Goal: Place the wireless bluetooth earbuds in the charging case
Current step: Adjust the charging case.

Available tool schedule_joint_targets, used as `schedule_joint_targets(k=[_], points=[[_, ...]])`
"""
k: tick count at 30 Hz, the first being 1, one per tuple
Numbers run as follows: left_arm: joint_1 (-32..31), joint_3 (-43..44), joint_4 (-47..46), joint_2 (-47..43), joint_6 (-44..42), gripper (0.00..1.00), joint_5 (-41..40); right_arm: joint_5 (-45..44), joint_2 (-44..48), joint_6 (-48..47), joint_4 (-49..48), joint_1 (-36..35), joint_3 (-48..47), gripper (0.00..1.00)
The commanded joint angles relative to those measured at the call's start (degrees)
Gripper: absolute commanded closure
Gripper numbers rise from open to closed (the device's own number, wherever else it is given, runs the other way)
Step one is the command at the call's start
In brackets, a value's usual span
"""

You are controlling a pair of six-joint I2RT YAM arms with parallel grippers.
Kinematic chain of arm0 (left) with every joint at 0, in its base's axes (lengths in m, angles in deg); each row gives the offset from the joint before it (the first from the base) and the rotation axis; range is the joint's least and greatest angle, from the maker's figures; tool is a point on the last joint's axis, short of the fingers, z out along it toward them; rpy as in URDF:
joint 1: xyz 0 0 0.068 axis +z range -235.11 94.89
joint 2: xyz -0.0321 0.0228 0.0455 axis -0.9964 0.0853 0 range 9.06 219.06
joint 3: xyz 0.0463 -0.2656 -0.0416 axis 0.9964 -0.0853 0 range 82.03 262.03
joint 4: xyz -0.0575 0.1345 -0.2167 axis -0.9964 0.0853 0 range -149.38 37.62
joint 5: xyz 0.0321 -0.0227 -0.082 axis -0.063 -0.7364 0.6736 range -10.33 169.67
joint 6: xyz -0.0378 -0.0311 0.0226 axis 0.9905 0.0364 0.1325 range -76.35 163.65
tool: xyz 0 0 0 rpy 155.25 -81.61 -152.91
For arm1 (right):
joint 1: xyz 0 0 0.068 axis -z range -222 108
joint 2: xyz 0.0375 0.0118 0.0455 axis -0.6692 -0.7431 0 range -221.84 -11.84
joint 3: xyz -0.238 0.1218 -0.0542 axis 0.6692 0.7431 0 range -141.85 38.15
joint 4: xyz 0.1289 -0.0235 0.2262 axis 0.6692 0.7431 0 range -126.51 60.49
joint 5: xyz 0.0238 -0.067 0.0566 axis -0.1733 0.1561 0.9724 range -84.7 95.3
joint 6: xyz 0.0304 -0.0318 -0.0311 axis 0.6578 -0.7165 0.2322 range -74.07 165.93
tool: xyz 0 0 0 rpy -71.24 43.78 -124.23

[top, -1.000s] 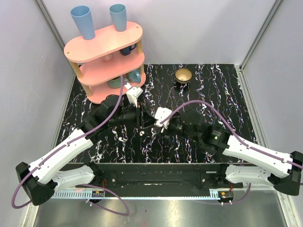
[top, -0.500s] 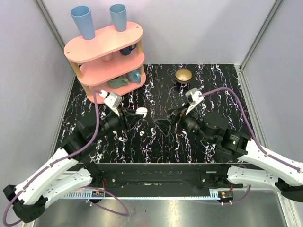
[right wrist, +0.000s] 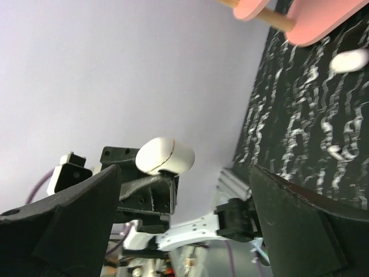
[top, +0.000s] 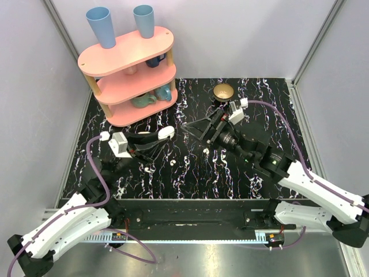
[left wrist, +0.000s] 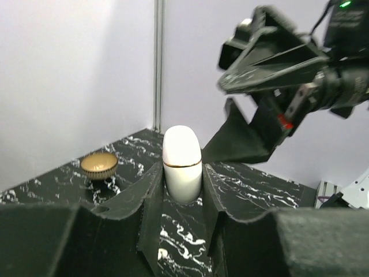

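Observation:
The charging case (left wrist: 182, 161) is a white rounded pill with a thin gold seam, and its two halves are closed. My left gripper (left wrist: 182, 178) is shut on its lower end and holds it above the table (top: 166, 133). My right gripper (top: 195, 133) hangs open just right of the case, apart from it, with nothing between its fingers (right wrist: 63, 219). The right wrist view shows the case (right wrist: 164, 156) ahead of the open jaws. Two small white earbuds (top: 173, 163) (top: 149, 169) lie on the black marbled table below the case.
A pink three-tier shelf (top: 128, 69) with blue cups stands at the back left. A small gold bowl (top: 223, 92) sits at the back centre, just behind the right wrist. The table is walled by a frame on three sides.
My left arm has drawn back to the left, carrying the case. My right gripper has opened wide and swung right and toward the back, away from the case.

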Motion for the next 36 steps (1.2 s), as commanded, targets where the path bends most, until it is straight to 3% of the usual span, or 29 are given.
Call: schedule_joint_targets(k=[1, 8, 14, 19, 29, 33, 36], points=[[-0.2, -0.5, -9.9, 1.1, -1.2, 1.0, 4.5, 10.4, -4.2, 11.0, -10.2, 2.0, 1.3, 0.0], [-0.2, -0.8, -10.2, 2.5, -0.8, 1.0, 5.4, 15.6, -9.4, 14.4, -17.8, 2.0, 1.1, 0.01], [-0.2, -1.4, -10.3, 2.3, -1.0, 1.0, 4.3, 16.1, -10.5, 14.7, -18.7, 1.9, 0.6, 0.07], [-0.2, -1.8, -10.5, 2.7, -0.9, 1.0, 3.4, 16.5, -10.8, 16.2, -18.2, 2.0, 0.9, 0.27], [-0.2, -2.2, -9.6, 3.3, -1.0, 1.0, 2.4, 16.3, -10.0, 17.3, -17.5, 2.0, 2.3, 0.54], [-0.2, -1.5, -8.3, 4.2, -0.1, 0.89, 2.1, 15.8, -9.6, 16.5, -17.3, 2.0, 2.3, 0.71], [-0.2, -1.3, -8.0, 5.0, 0.9, 0.8, 2.5, 16.0, -9.8, 15.4, -17.2, 2.0, 1.8, 0.75]])
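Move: The charging case is still held in the left fingertips, about 1 cm forward, 1 cm right and 1 cm above the left hand's point. From the open right hand, the case lies some 7 cm to the left, straight level in depth and about 1 cm lower. On the table roughly 30 cm below the right hand, one earbud lies about 8 cm left and 1 cm back, another about 7 cm right and 4 cm ahead. The right hand, fingers wide open, swings about 6 cm to the left towards the charging case and sinks roughly 1 cm, its wrist tipping down and turning counter-clockwise some 20 degrees in all, until the fingers straddle the case's long side. Once there it stays nearly in place and closes to a little over half open, pinching the case by its two ends, while the left hand eases about 1 cm to the right and keeps its grip across the case's width. ##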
